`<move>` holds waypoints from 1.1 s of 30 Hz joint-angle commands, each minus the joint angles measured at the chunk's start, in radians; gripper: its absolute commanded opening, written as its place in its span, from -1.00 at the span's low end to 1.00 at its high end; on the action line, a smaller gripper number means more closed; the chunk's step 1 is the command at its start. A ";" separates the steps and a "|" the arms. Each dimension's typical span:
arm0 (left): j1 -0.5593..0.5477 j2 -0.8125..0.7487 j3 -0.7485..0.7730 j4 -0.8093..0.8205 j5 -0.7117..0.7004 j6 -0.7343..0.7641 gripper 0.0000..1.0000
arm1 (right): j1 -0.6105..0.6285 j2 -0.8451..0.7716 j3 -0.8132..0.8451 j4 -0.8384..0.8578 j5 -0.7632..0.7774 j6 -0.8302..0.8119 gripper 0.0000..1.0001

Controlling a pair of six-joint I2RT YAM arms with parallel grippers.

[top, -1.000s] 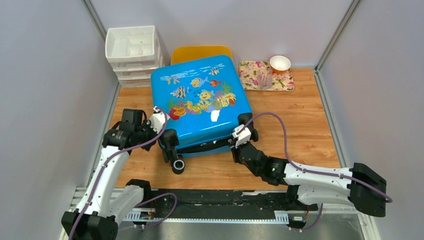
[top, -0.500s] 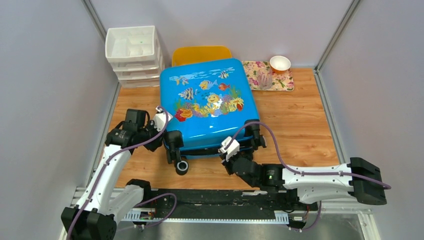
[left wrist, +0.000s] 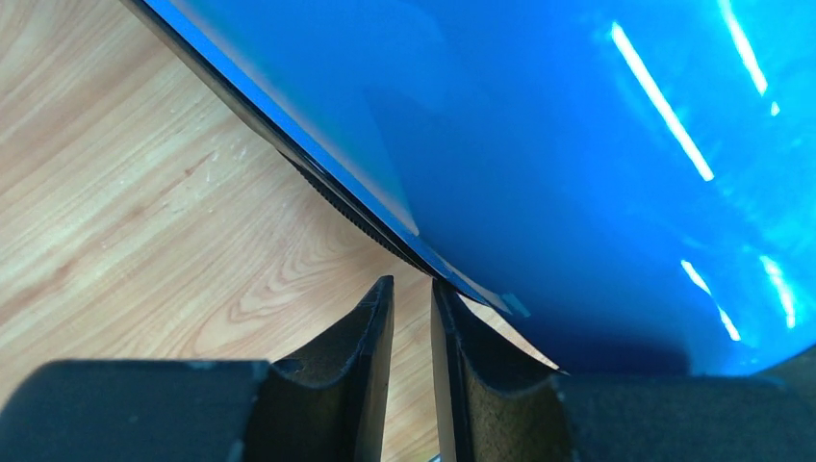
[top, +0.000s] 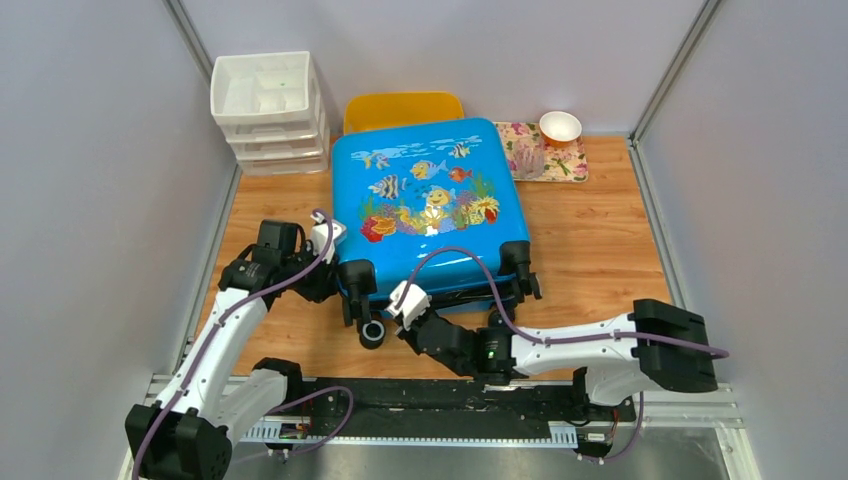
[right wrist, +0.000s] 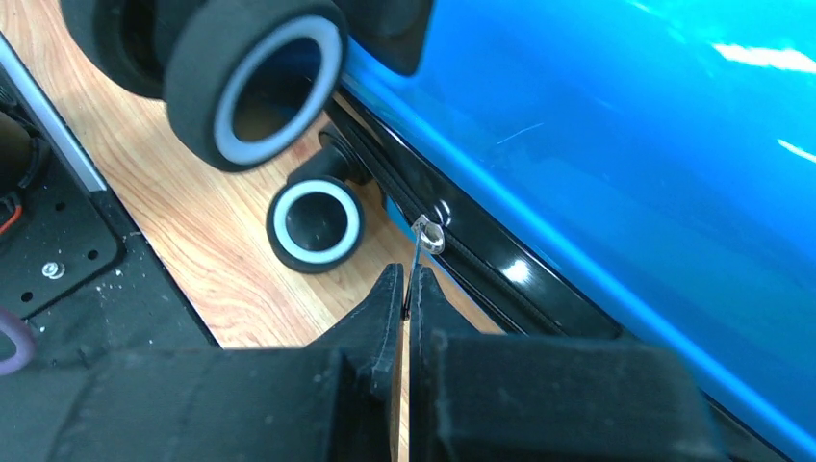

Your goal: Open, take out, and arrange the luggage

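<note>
The luggage (top: 430, 200), a glossy blue suitcase with a fish print, lies flat and closed on the wooden table (top: 600, 250), its black wheels (top: 372, 333) toward me. My right gripper (top: 405, 308) is at the near edge, by the left wheel. In the right wrist view the right gripper (right wrist: 405, 272) is shut on the thin zipper pull (right wrist: 416, 262), whose metal ring (right wrist: 428, 234) sits on the black zipper track. My left gripper (top: 322, 283) is at the case's near left corner. In the left wrist view the left gripper (left wrist: 412, 282) stands narrowly open with nothing between its fingers, and one fingertip (left wrist: 452, 298) touches the shell's lower rim.
A white drawer unit (top: 268, 105) stands at the back left. A yellow tub (top: 400, 105) sits behind the case. A floral tray (top: 550, 165) at the back right carries a clear glass (top: 530, 158), and a white bowl (top: 560, 126) rests at its far edge. Grey walls close in on both sides.
The right gripper has travelled left along the near edge with the zipper pull in it. The suitcase has shifted and turned to the right. The left gripper followed its corner.
</note>
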 commanded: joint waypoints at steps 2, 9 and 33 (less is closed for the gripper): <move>-0.046 0.040 -0.059 0.226 0.144 -0.187 -0.41 | 0.105 0.077 0.162 0.354 -0.118 -0.040 -1.00; -0.046 0.026 -0.081 0.283 0.224 -0.299 -0.44 | 0.141 0.175 0.165 0.595 -0.047 -0.186 -1.00; -0.046 0.006 -0.151 0.361 0.308 -0.339 -0.48 | 0.191 0.723 0.468 1.274 0.173 -0.800 -1.00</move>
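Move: The right hand already pinches the zipper pull on the suitcase's near face; the near-left corner it heads for is about 10 cm to its left, 2 cm ahead, about level with it. The upper left wheel stands some 8 cm left, neither ahead nor back, 5 cm higher; the lower left wheel is 6 cm left, 2 cm back, 8 cm lower. From the left hand, beside the case's left side, that corner lies about 5 cm back and 5 cm right, level. Keeping its shut fingers on the zipper pull, the right hand draws it left along the suitcase's near face, about 11 cm, between the upper and lower left wheels to the near-left corner, while the wrist steadily tips the fingers up some 30 degrees until they point almost level. The left hand, slightly open and still resting against the case's left side below the lid's rim, sinks and eases right about 2 cm each, rolling a little, then stays there as a brace. ##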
